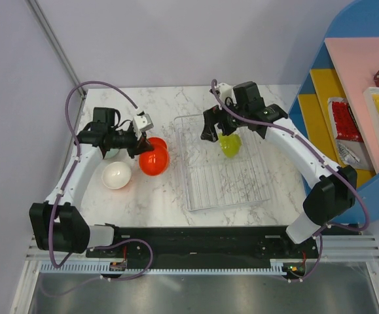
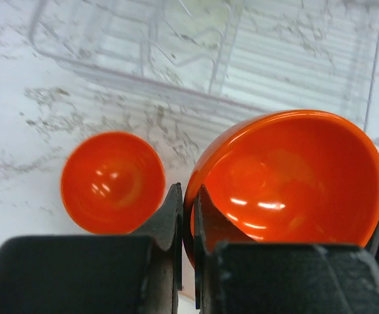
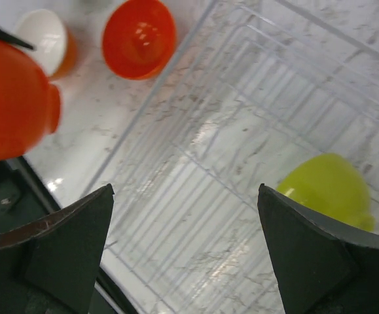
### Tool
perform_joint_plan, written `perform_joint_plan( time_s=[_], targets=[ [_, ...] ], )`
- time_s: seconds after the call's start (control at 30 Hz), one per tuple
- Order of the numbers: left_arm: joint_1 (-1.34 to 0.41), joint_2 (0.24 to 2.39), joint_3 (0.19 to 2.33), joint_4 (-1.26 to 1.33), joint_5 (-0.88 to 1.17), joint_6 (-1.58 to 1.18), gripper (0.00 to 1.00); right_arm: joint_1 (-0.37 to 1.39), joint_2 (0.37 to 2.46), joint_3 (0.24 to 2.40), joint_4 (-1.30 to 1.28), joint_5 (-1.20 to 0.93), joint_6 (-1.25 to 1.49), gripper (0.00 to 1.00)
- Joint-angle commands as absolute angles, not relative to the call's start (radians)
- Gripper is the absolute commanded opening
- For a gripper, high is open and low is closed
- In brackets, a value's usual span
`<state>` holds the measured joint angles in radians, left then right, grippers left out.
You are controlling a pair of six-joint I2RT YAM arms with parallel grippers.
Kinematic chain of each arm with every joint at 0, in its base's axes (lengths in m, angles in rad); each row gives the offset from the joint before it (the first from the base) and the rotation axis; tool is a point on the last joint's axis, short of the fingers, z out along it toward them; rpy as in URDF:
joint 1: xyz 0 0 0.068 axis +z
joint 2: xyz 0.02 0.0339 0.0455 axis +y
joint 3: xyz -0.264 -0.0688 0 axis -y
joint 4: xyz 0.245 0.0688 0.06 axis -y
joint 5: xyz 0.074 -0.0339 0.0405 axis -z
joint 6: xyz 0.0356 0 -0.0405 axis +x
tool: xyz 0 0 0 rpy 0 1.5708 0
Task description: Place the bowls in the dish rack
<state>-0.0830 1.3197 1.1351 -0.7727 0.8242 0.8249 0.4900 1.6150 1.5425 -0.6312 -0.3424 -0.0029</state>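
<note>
My left gripper (image 2: 188, 193) (image 1: 141, 144) is shut on the rim of a red-orange bowl (image 2: 287, 183) (image 1: 154, 163), one finger inside and one outside. The bowl is tilted, just left of the clear dish rack (image 1: 196, 196). A second red-orange bowl (image 2: 110, 182) (image 1: 160, 142) sits on the table beside it. A white bowl (image 1: 117, 175) (image 3: 42, 38) with an orange outside rests nearer the front left. A lime-green bowl (image 1: 229, 144) (image 3: 330, 190) lies in the rack's back part. My right gripper (image 3: 186, 196) (image 1: 218, 134) hangs open over the rack, next to the lime-green bowl and holding nothing.
A blue shelf unit (image 1: 346, 72) with pink and yellow shelves and packets stands right of the rack. The arms' black base rail (image 1: 196, 239) runs along the near table edge. A grey pole (image 1: 55, 39) leans at the back left corner.
</note>
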Motion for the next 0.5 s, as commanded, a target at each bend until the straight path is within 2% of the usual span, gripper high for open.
perform_joint_plan(
  time_s=[0.0, 0.1, 0.23, 0.47],
  targets=[
    [-0.103, 1.327, 1.096, -0.335, 0.921, 0.528, 0.02, 0.446, 1.637, 1.548, -0.555, -0.796, 0.147, 0.98],
    [-0.126, 1.365, 1.074, -0.114, 0.897, 0.388, 0.02, 0.407, 1.652, 1.494, -0.451, -0.972, 0.268, 0.98],
    [-0.184, 1.428, 1.106, -0.022, 0.839, 0.310, 0.02, 0.382, 1.664, 1.408, -0.276, -1.038, 0.419, 0.98],
    [-0.287, 1.411, 1.058, 0.087, 0.703, 0.258, 0.02, 0.382, 1.735, 1.330, -0.054, -1.088, 0.594, 0.98]
  ],
)
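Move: The left hand already holds a red bowl by its rim, hanging below and to its right. It is taken towards the open right gripper, about 23 cm right of the left hand, 4 cm ahead and 4 cm higher; from the right hand that held bowl lies some 19 cm left, 7 cm back and 6 cm below. The second red bowl stands roughly 6 cm ahead of the left hand, 1 cm right and 17 cm below; the yellow-green bowl in the rack is about 8 cm right of the right hand, 5 cm ahead and 18 cm below. Keeping its pinch on the red bowl's rim, the left hand carries the bowl about 10 cm towards the right gripper, forward and right at first and purely right at the end, rising slightly as its fingers tip up some 15 degrees towards level. The right hand comes to meet it with fingers wide open, going some 4 cm left and 3 cm back with a small rise that sinks away again, while its wrist turns about 40 degrees so that the fingers swing from forward-left to point mostly left at the bowl's free side. ##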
